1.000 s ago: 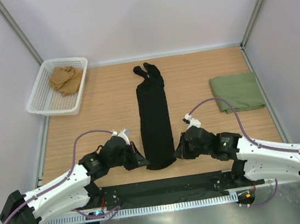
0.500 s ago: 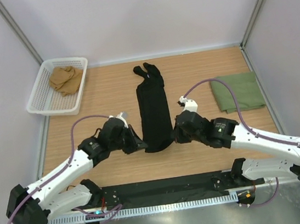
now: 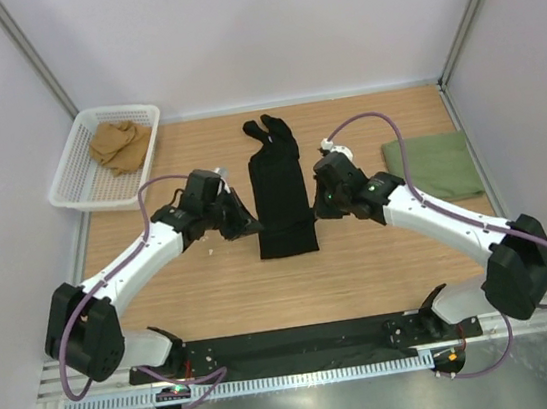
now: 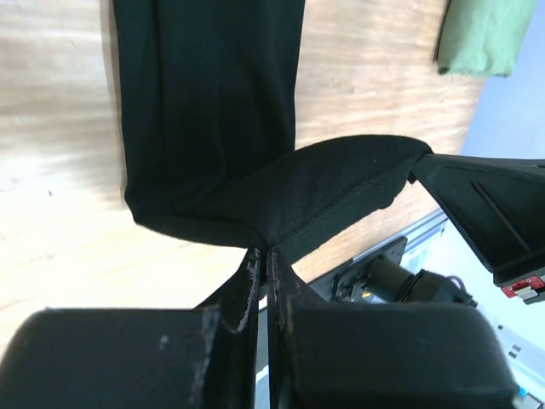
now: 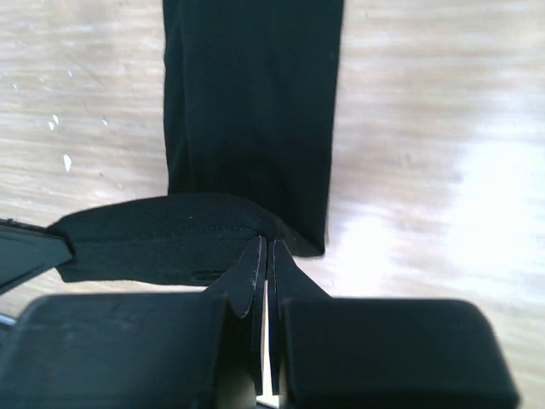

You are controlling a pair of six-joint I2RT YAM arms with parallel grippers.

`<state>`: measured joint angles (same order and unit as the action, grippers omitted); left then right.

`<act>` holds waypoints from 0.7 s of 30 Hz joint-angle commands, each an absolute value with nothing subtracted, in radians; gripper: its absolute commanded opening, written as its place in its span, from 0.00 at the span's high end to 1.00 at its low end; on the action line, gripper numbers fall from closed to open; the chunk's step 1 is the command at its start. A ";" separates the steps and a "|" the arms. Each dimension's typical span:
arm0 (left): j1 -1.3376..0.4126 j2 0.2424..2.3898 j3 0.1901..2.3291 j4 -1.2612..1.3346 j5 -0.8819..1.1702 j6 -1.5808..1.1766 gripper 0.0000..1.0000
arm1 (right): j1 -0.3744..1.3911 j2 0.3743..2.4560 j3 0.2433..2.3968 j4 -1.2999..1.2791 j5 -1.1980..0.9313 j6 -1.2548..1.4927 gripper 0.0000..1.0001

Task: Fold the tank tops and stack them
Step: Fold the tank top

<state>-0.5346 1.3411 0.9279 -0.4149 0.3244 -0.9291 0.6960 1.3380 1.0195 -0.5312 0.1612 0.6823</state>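
Observation:
The black tank top (image 3: 278, 179) lies on the table as a long narrow strip, straps at the far end. Its near hem is lifted and doubled back over the rest. My left gripper (image 3: 249, 228) is shut on the left corner of that hem, with the cloth pinched at its tips (image 4: 264, 251). At the right corner my right gripper (image 3: 318, 206) pinches the cloth the same way (image 5: 266, 241). The hem stretches between the two grippers (image 5: 162, 239). The olive green tank top (image 3: 435, 168) lies folded at the right side, also in the left wrist view (image 4: 481, 34).
A white mesh basket (image 3: 118, 111) stands at the back left corner with a tan cloth (image 3: 119, 144) in it. Grey walls close the table on three sides. A black rail and the arm bases run along the near edge.
Both grippers have moved away from the near edge toward the far end, carrying the black top's hem over its body. The visible strip has become shorter.

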 commanded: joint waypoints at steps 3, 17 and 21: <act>-0.483 1.407 1.032 -0.396 0.377 -0.873 1.00 | 0.637 1.429 1.143 -0.466 0.106 0.594 0.99; -0.400 1.581 1.181 -0.373 0.416 -0.870 1.00 | 0.542 1.612 1.290 -0.442 0.035 0.566 0.99; -0.380 1.632 1.215 -0.371 0.431 -0.867 1.00 | 0.523 1.660 1.331 -0.439 0.026 0.557 0.99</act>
<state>-0.4004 1.6112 1.1667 -0.3996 0.3908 -0.8818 0.5404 1.6375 1.2659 -0.4744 0.0422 0.5827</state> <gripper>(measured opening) 0.009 0.033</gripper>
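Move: The strap end of the black tank top lies roughly 28 cm ahead of each hand and 6 cm below, some 6 cm to the right of the left hand and 8 cm to the left of the right hand. Its folded lower edge is about 6 cm back from the left hand, 7 cm to its right and 6 cm below. The folded green tank top lies about 13 cm ahead and 31 cm to the right of the right hand. Forward and nearly level, both hands travel side by side some 8 to 9 cm over the black tank top towards its straps, easing as they go. Shut fingers keep hold of a hem corner each, drawing the hem on over the body of the garment; the wrists hardly turn. ##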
